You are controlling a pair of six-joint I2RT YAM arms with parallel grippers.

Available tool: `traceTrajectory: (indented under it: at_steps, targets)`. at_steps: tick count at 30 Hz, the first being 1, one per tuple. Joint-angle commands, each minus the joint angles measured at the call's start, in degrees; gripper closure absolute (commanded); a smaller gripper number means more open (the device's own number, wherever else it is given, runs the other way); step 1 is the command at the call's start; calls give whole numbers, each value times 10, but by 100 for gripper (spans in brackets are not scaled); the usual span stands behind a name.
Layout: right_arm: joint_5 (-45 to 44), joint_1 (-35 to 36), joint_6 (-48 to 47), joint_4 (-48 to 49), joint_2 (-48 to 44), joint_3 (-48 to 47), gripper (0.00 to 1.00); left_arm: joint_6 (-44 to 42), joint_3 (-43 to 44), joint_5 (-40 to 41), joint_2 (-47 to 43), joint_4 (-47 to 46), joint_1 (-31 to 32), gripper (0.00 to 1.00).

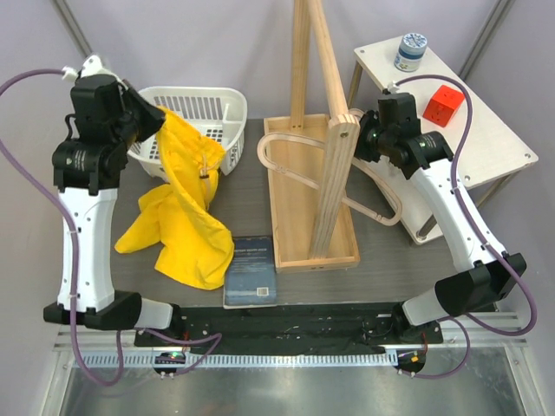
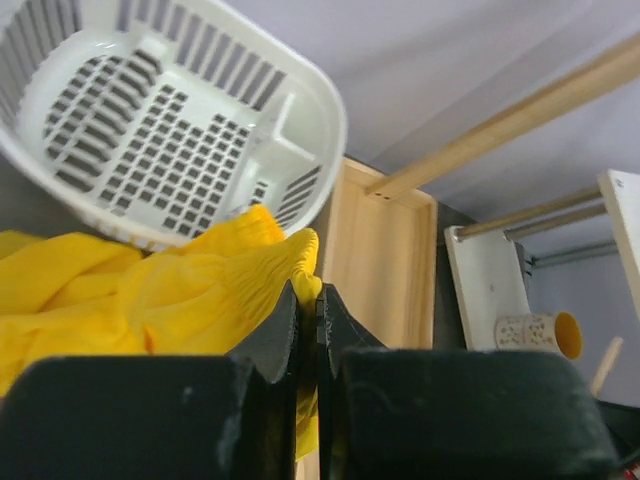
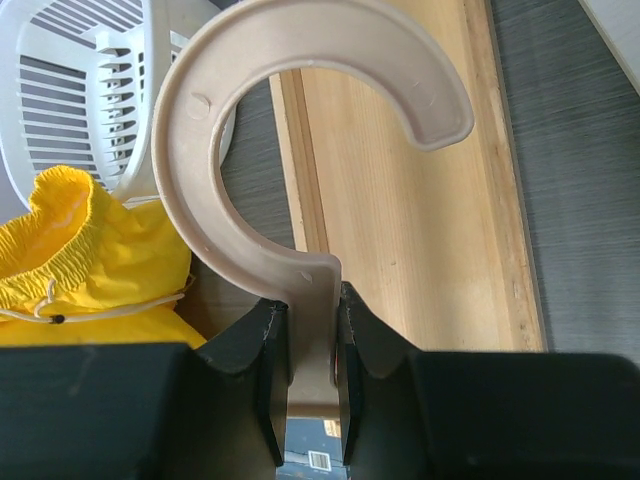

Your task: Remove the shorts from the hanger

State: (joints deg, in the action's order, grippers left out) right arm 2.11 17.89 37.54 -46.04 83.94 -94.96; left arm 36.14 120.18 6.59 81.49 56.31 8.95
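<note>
The yellow shorts (image 1: 184,227) hang from my left gripper (image 1: 154,118) in front of the white basket, and their lower part lies crumpled on the dark table. In the left wrist view the gripper (image 2: 308,292) is shut on a fold of the shorts (image 2: 150,290). The light-wood hanger (image 1: 293,170) lies tilted across the rack's tray, its loop bare and to the right of the shorts. My right gripper (image 1: 364,140) holds its top. In the right wrist view the gripper (image 3: 314,300) is shut on the stem of the hanger (image 3: 195,150), whose hook curves upward; the shorts (image 3: 90,265) show at lower left.
A white slotted basket (image 1: 212,108) stands at back left. The thick wooden rack (image 1: 334,165) rises from its tray (image 1: 290,247) at centre. A blue book (image 1: 251,270) lies near the front. A white side table (image 1: 486,143) at right holds a red cube (image 1: 442,106) and a jar (image 1: 410,52).
</note>
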Motion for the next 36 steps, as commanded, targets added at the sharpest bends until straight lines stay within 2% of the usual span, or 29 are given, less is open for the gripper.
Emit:
traceTrajectory:
  at_steps: [1, 6, 7, 13, 17, 19, 20, 21, 22, 23, 26, 27, 31, 36]
  targets:
    - [18, 0, -8, 8, -18, -8, 99, 72, -77, 96, -82, 16, -59, 100]
    - [24, 0, -8, 8, -21, 5, 99, 112, -198, 170, -149, 61, -87, 100]
    - [25, 1, -7, 8, -22, 6, 99, 134, -250, 181, -164, 76, -96, 100]
    - [41, 1, -5, 7, -26, 16, 99, 243, -439, 142, -187, 89, -157, 100]
    - [46, 1, -9, 6, -29, 17, 99, 254, -471, 110, -178, 57, -169, 96]
    - [52, 1, -12, 5, -30, 19, 99, 243, -461, 118, -159, 47, -169, 87]
    - [54, 1, -12, 5, -30, 24, 99, 237, -456, 123, -152, 46, -169, 76]
    - [56, 0, -12, 5, -31, 26, 99, 235, -450, 121, -142, 42, -170, 41]
    - [59, 0, -11, 6, -30, 28, 99, 230, -440, 116, -136, 42, -170, 24]
    - [63, 1, -11, 8, -30, 33, 99, 229, -437, 109, -131, 42, -169, 0]
    - [63, 0, -15, 13, -33, 38, 99, 247, -435, 54, -106, 66, -169, 0]
    - [64, 0, -16, 14, -31, 38, 99, 280, -436, 40, -94, 88, -170, 0]
    - [62, 1, -23, 16, -28, 37, 99, 313, -438, -20, -4, 240, -167, 0]
    - [62, 0, -24, 17, -28, 48, 99, 312, -466, -33, 30, 269, -124, 0]
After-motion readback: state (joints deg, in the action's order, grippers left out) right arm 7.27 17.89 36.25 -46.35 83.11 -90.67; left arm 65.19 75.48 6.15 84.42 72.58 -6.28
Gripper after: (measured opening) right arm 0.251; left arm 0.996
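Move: The left hand already holds the shorts by one end, and their lower part lies on the table; their place there is some 9 cm back, 1 cm left and 44 cm below it. The basket stands about 21 cm ahead, 1 cm left and 37 cm down, the book 17 cm back, 20 cm right and 45 cm down. From the right hand, which holds the hanger, that place is roughly 10 cm back, 55 cm left and 30 cm down. Left hand lowers the shorts some 25 cm, back and left, lets go, then dips rightwards, tilting down. ##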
